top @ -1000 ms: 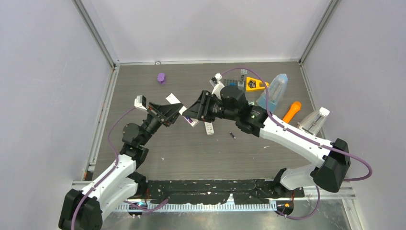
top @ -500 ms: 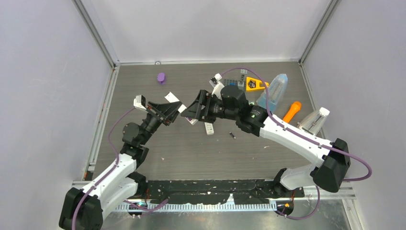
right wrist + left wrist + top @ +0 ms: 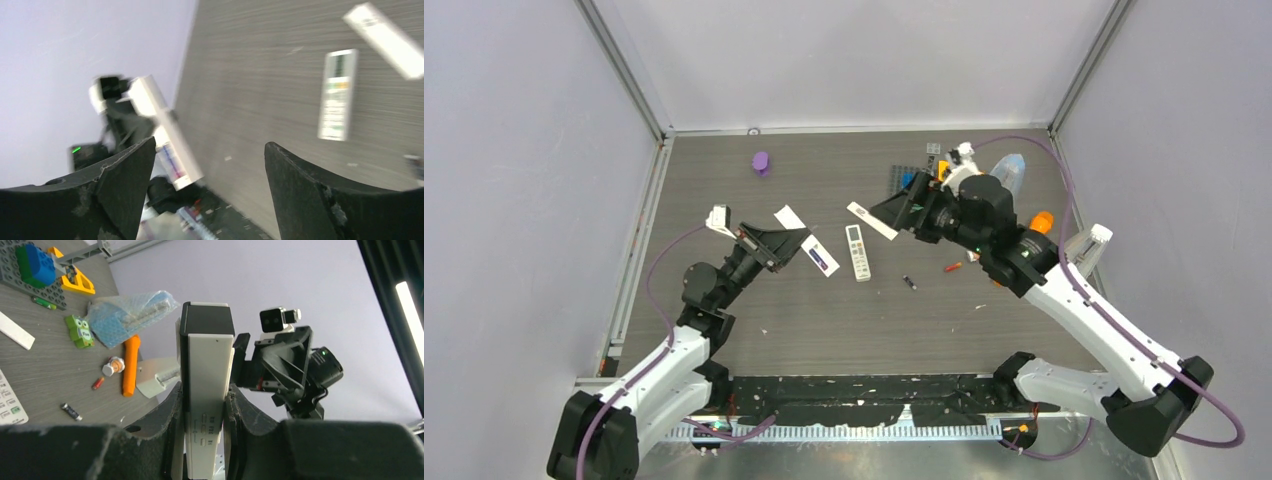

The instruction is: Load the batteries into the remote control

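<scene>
My left gripper (image 3: 802,238) is shut on the white remote control (image 3: 822,258), which it holds off the table near its middle. In the left wrist view the remote control (image 3: 207,355) stands clamped between the fingers (image 3: 167,410). My right gripper (image 3: 886,210) is open and empty, off to the right of the held remote; its jaws (image 3: 210,170) stand wide apart. A blackish battery (image 3: 909,283) and a red-orange battery (image 3: 953,267) lie on the table, and the left wrist view shows the blackish one (image 3: 71,411) and the red-orange one (image 3: 98,383).
A second white remote (image 3: 857,252) lies flat mid-table, with a white strip (image 3: 864,215) just beyond it. At the back right are a bubble-wrap bag (image 3: 131,315), an orange flashlight, a green owl block (image 3: 80,331) and a brick plate (image 3: 30,277). A purple piece (image 3: 761,161) lies back left.
My right arm has pulled away to the right from the held remote and its jaws have opened wide. The red-orange battery has come into view. My left gripper has kept its grip.
</scene>
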You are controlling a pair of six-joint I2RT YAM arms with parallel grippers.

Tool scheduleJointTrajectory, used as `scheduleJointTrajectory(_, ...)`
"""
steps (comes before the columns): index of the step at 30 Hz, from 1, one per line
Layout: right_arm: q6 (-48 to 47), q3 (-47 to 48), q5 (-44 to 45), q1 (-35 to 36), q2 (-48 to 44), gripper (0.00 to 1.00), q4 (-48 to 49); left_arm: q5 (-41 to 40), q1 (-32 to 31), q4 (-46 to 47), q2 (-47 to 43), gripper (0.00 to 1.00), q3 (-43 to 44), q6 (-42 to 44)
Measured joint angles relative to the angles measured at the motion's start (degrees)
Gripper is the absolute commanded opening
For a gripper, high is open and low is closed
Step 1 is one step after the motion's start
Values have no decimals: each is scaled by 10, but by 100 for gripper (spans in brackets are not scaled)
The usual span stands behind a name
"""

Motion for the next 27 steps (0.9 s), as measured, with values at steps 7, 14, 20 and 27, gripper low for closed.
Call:
scheduleJointTrajectory(7, -66, -73, 157, -103, -16, 79, -145, 57, 0, -29, 4, 0, 6, 72)
scheduleJointTrajectory(14, -87, -163, 224, -207, 11, 75, -201, 83, 0, -94, 4, 0, 24, 129)
scheduleJointTrajectory(20, -89, -178, 231, -216, 93, 68, -177, 88, 0, -118, 11, 0, 24, 149)
scheduleJointTrajectory(27, -75, -172, 239, -216, 185, 59, -139, 94, 0, -125, 45, 0, 31, 161)
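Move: The empty right hand goes for the red battery, some 5 cm ahead, 18 cm to its right and 32 cm below. On the table too, the dark battery lies about 11 cm left of the red one and 4 cm nearer the bases, the ice-cream toy 7 cm right and 4 cm beyond. From the left hand, still gripping the open remote, the red battery is roughly 5 cm ahead, 35 cm right, 29 cm below. Narrowing right fingers drop roughly 27 cm, swinging 20 cm right towards the red battery; left lowers the remote. ##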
